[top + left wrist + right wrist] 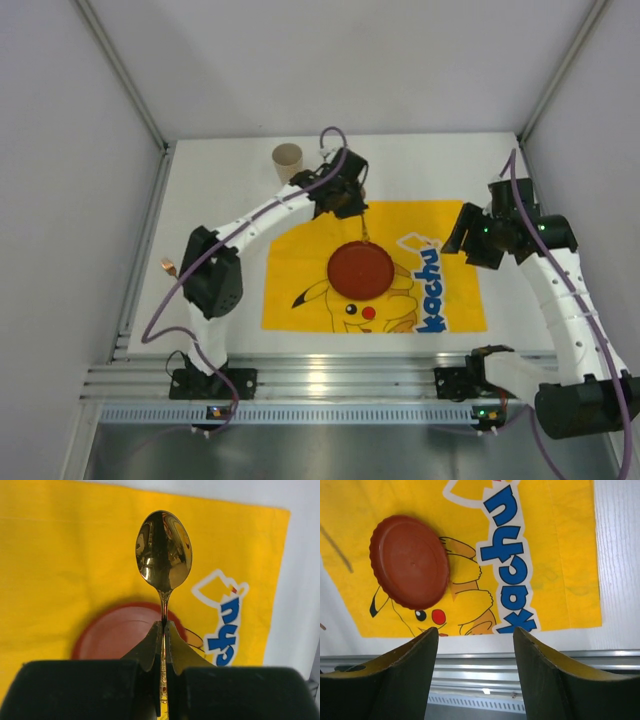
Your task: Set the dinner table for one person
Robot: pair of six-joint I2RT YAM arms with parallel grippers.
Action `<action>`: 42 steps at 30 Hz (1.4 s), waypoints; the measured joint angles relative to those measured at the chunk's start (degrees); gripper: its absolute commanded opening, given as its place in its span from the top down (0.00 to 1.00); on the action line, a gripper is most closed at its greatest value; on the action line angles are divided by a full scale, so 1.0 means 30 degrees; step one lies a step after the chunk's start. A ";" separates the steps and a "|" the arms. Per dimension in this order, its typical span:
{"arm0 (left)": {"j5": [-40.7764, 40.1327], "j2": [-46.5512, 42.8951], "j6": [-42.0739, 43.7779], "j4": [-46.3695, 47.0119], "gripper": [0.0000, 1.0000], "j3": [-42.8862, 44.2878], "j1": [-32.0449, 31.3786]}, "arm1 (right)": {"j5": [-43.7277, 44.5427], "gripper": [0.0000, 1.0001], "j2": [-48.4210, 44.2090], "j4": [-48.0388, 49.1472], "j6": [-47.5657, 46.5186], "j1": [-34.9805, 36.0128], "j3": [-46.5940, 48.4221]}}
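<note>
My left gripper point(163, 625) is shut on the handle of a gold spoon point(163, 550), whose bowl sticks out ahead of the fingers. In the top view the left gripper point(352, 205) hangs over the far edge of the yellow Pikachu cloth point(300, 260), and the spoon point(364, 228) points down toward the red plate point(360, 270). The plate point(410, 562) lies in the middle of the cloth on the white dinner table point(220, 200). My right gripper point(475, 630) is open and holds nothing; this gripper point(465, 240) hovers by the cloth's right edge.
A paper cup point(287, 160) stands upright at the back of the table, just left of my left wrist. A small copper-coloured item point(168, 266) lies near the table's left edge. The aluminium rail point(320, 380) runs along the near edge. White walls enclose the sides.
</note>
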 measured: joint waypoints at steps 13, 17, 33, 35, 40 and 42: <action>0.1654 0.8429 -0.2426 -0.1304 1.00 0.7810 -0.6557 | 0.0867 0.37 -0.3381 -0.2412 -0.0058 -0.0058 -0.1166; 0.1472 0.8648 -0.3330 -0.1785 1.00 0.7854 -0.7293 | 0.1231 0.37 -0.3854 -0.2783 -0.0270 -0.0117 -0.1166; 0.0386 0.9253 -0.4466 -0.1851 0.52 0.7089 -0.7548 | 0.1392 0.37 -0.4204 -0.3286 -0.0933 -0.0109 -0.1807; 0.0379 0.9253 -0.4401 -0.1851 0.51 0.7089 -0.7548 | 0.1268 0.37 -0.4160 -0.3271 -0.0925 -0.0102 -0.1807; -0.0007 0.9180 -0.3694 -0.2586 0.41 0.7730 -0.7548 | 0.0780 0.37 -0.3993 -0.3038 -0.0882 -0.0073 -0.2062; -0.0627 0.8597 -0.3184 -0.3045 0.36 0.8036 -0.7453 | 0.0670 0.37 -0.3854 -0.2994 -0.0874 -0.0073 -0.2135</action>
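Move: The left hand holds the gold spoon. Its place on the yellow mat, just right of the red plate, is about 13 cm back, 19 cm to the right and 12 cm below. The plate's middle lies some 11 cm back and 5 cm right of this hand; the blue lettering is 15 cm back and 23 cm right, both at table height. From the right hand the spoon's place is roughly 3 cm ahead, 8 cm left and 15 cm down. Still pinching the spoon, the left hand sweeps right about 20 cm, back some 13 cm and down past the plate, turning roughly 15 degrees clockwise. It eases down the last few centimetres to the mat, opens to about half and lets go of the spoon, then starts up again with open fingers. The right hand, open and empty, draws back about 7 cm. ##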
